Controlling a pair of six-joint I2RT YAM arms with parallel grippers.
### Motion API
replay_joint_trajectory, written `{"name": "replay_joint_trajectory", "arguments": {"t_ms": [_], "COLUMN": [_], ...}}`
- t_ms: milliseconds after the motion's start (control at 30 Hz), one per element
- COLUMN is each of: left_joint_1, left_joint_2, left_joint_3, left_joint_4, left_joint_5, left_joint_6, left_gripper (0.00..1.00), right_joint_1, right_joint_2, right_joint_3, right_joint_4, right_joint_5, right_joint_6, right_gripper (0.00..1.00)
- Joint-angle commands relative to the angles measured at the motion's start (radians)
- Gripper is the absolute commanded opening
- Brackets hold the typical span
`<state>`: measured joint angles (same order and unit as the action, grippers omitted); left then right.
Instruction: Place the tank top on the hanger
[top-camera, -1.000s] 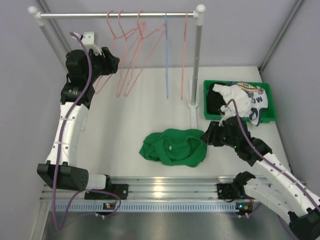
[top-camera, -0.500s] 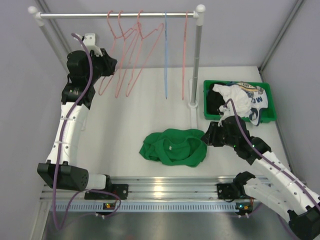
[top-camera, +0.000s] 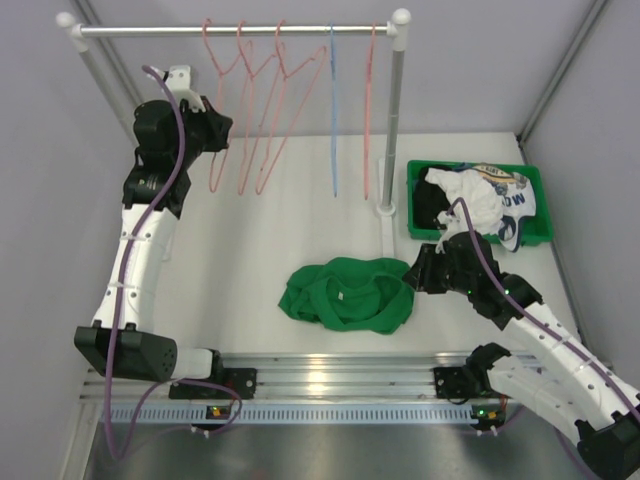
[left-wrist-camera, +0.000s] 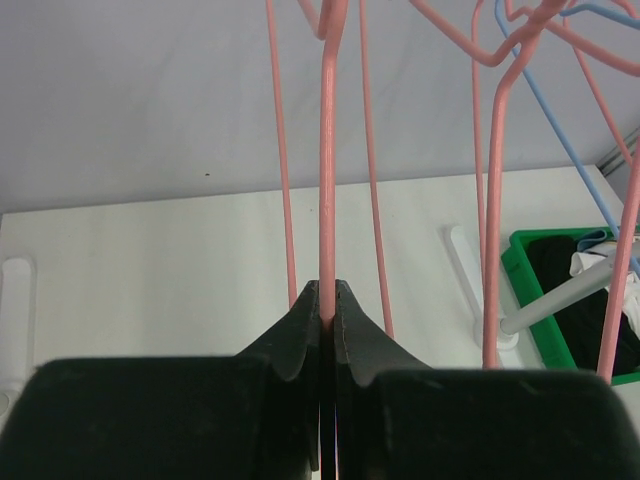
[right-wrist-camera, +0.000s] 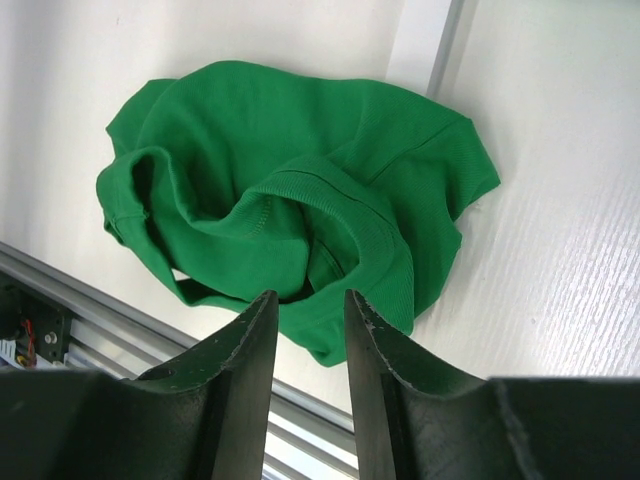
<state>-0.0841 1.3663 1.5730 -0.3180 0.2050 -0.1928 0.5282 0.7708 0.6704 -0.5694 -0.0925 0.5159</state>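
Observation:
The green tank top (top-camera: 345, 295) lies crumpled on the table near the front edge, and the right wrist view shows it too (right-wrist-camera: 290, 190). My right gripper (top-camera: 412, 272) hovers at its right edge; the jaws (right-wrist-camera: 310, 300) stand open above the fabric's near hem with nothing between them. My left gripper (top-camera: 222, 130) is raised at the back left and is shut (left-wrist-camera: 328, 288) on one thin wire of a salmon-pink hanger (left-wrist-camera: 326, 150). That hanger (top-camera: 212, 180) hangs leftmost on the rail.
Other pink hangers (top-camera: 262, 120), a blue hanger (top-camera: 333, 120) and one more pink hanger (top-camera: 368, 120) hang from the rail (top-camera: 150, 31). The rail's right post (top-camera: 393, 130) stands beside a green bin (top-camera: 475, 166) holding a white printed garment (top-camera: 490, 200) and a black garment (top-camera: 430, 205).
My left gripper has closed on the hanger wire, and the leftmost hanger's hook has slid left along the rail. The right jaws have narrowed a little; that arm has barely moved.

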Motion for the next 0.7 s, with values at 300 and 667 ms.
{"name": "replay_joint_trajectory", "arguments": {"t_ms": [300,667], "left_joint_1": [-0.008,-0.008], "left_joint_2": [-0.053,-0.13], "left_joint_3": [0.099,0.042], "left_joint_4": [0.051,0.034], "left_joint_5": [-0.013,-0.024], "left_joint_6": [0.007,0.019], "left_gripper": [0.0,0.0], "right_joint_1": [0.019,0.019], "right_joint_2": [-0.008,-0.001], "right_joint_3": [0.043,0.029], "right_joint_4": [0.016,0.032], "right_joint_5": [-0.007,-0.015], "right_joint_6": [-0.022,-0.027], "right_gripper": [0.33,0.33]}}
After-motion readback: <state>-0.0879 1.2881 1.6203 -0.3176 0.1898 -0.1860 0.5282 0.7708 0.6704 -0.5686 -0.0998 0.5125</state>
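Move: The left gripper already pinches the leftmost pink hanger, well below its hook; the spot where that hook sits on the rail is about 10 cm ahead and 15 cm above, hardly to either side. The next pink hanger hangs about 6 cm to the right, its middle some 9 cm ahead and 3 cm higher. The tank top lies about 23 cm back, 21 cm right and 40 cm below. From the right gripper the tank top is about 12 cm left, 2 cm back and 14 cm down. Keep the left fingers shut on the pink hanger and raise it about 5 cm to bring its hook up off the rail, going nearly straight up at first, then also easing back towards the robot by some 3 cm. Let the fingers tip upwards slightly, 5 to 10 degrees, as the hand climbs. ##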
